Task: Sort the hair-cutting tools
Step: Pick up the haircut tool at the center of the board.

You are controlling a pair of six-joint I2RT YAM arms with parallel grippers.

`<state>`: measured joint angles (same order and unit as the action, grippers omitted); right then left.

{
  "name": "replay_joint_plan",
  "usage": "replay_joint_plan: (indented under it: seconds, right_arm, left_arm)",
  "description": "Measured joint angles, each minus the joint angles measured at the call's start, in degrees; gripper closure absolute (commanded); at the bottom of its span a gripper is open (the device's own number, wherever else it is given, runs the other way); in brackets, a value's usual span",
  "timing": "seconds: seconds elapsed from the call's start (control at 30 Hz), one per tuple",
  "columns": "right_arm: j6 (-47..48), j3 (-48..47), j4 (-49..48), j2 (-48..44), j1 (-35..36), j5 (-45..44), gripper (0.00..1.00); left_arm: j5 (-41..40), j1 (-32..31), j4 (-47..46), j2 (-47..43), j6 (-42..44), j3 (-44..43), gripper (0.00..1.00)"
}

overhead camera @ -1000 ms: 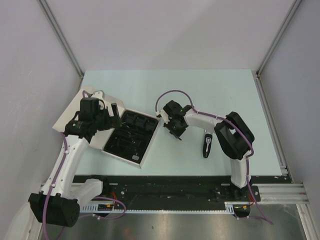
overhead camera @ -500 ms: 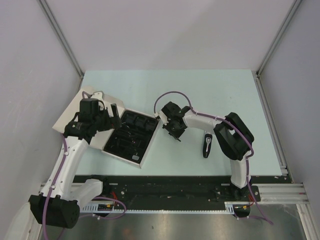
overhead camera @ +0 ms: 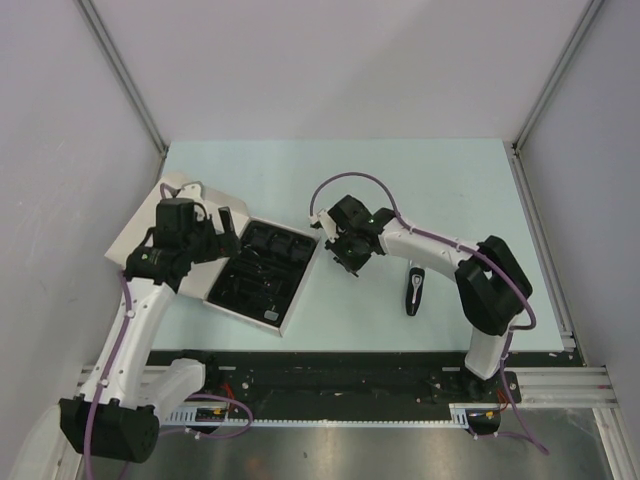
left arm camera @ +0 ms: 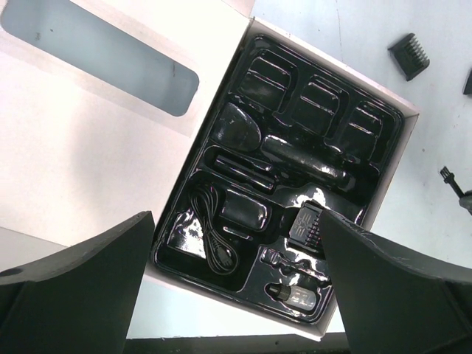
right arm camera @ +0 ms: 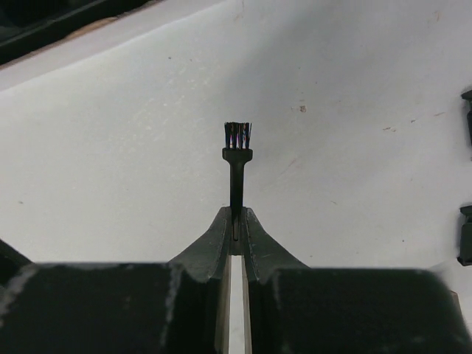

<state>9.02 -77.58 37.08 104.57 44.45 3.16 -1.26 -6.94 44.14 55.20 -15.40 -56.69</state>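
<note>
My right gripper (right arm camera: 236,218) is shut on the handle of the tiny black brush (right arm camera: 237,151), whose bristles point away over the pale table. In the top view that gripper (overhead camera: 350,264) hangs just right of the white box's black tray (overhead camera: 295,300). The black-and-silver clipper (overhead camera: 414,290) lies on the table further right. My left gripper (left arm camera: 236,295) stands wide open above the tray (left arm camera: 243,51), with nothing between its fingers. The coiled cable (left arm camera: 210,232) and one comb guard (left arm camera: 308,225) lie in the tray. Another comb guard (left arm camera: 408,56) sits on the table.
The box's white lid (left arm camera: 88,140) with a cut-out window lies open to the left of the tray. A small bottle (left arm camera: 296,296) rests in the tray's near corner. Two dark pieces (right arm camera: 465,236) show at the right edge of the right wrist view.
The right gripper's jaws have closed on the brush, and the right arm's elbow has swung out to the right. The left arm has barely moved.
</note>
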Motion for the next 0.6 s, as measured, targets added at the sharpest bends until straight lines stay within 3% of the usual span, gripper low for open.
replay_joint_plan:
  seconds: [0.3,0.6]
  right_arm:
    - [-1.53,-1.51,0.04,-4.31,4.85,1.07,0.93]
    - [-1.99,-13.33,-0.96,-1.05,14.45,3.02,0.92]
  left_arm:
    - [-4.39,0.0,-0.17,-2.82,-0.11,-0.02,0.0]
    - [-6.6,0.02,-0.24,-3.28,-0.11,-0.04,0.0]
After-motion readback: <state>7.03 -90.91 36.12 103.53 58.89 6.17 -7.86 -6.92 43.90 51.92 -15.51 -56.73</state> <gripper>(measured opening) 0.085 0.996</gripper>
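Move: The right hand already holds the small brush, some 5 cm clear of the table. The middle of the box's black tray lies about 21 cm to its left, 3 cm back and 4 cm lower. In the tray, the black comb sits roughly 18 cm left and 6 cm back of the hand, the small bottle 19 cm left and 13 cm back; a loose comb lies on the table 11 cm ahead and 5 cm left. From the left hand the tray's middle is about 8 cm right, 3 cm back and 17 cm below. Leftward, upward and somewhat back, the right arm carries the pinched brush towards the tray, about 12 cm left and 9 cm up, rising first and then sweeping sideways ever faster. The wrist swings about 15 degrees counter-clockwise and rolls its left side up about as much; the fingers keep their hold. The open left hand eases some 2 cm left and slightly up, away from the tray. ##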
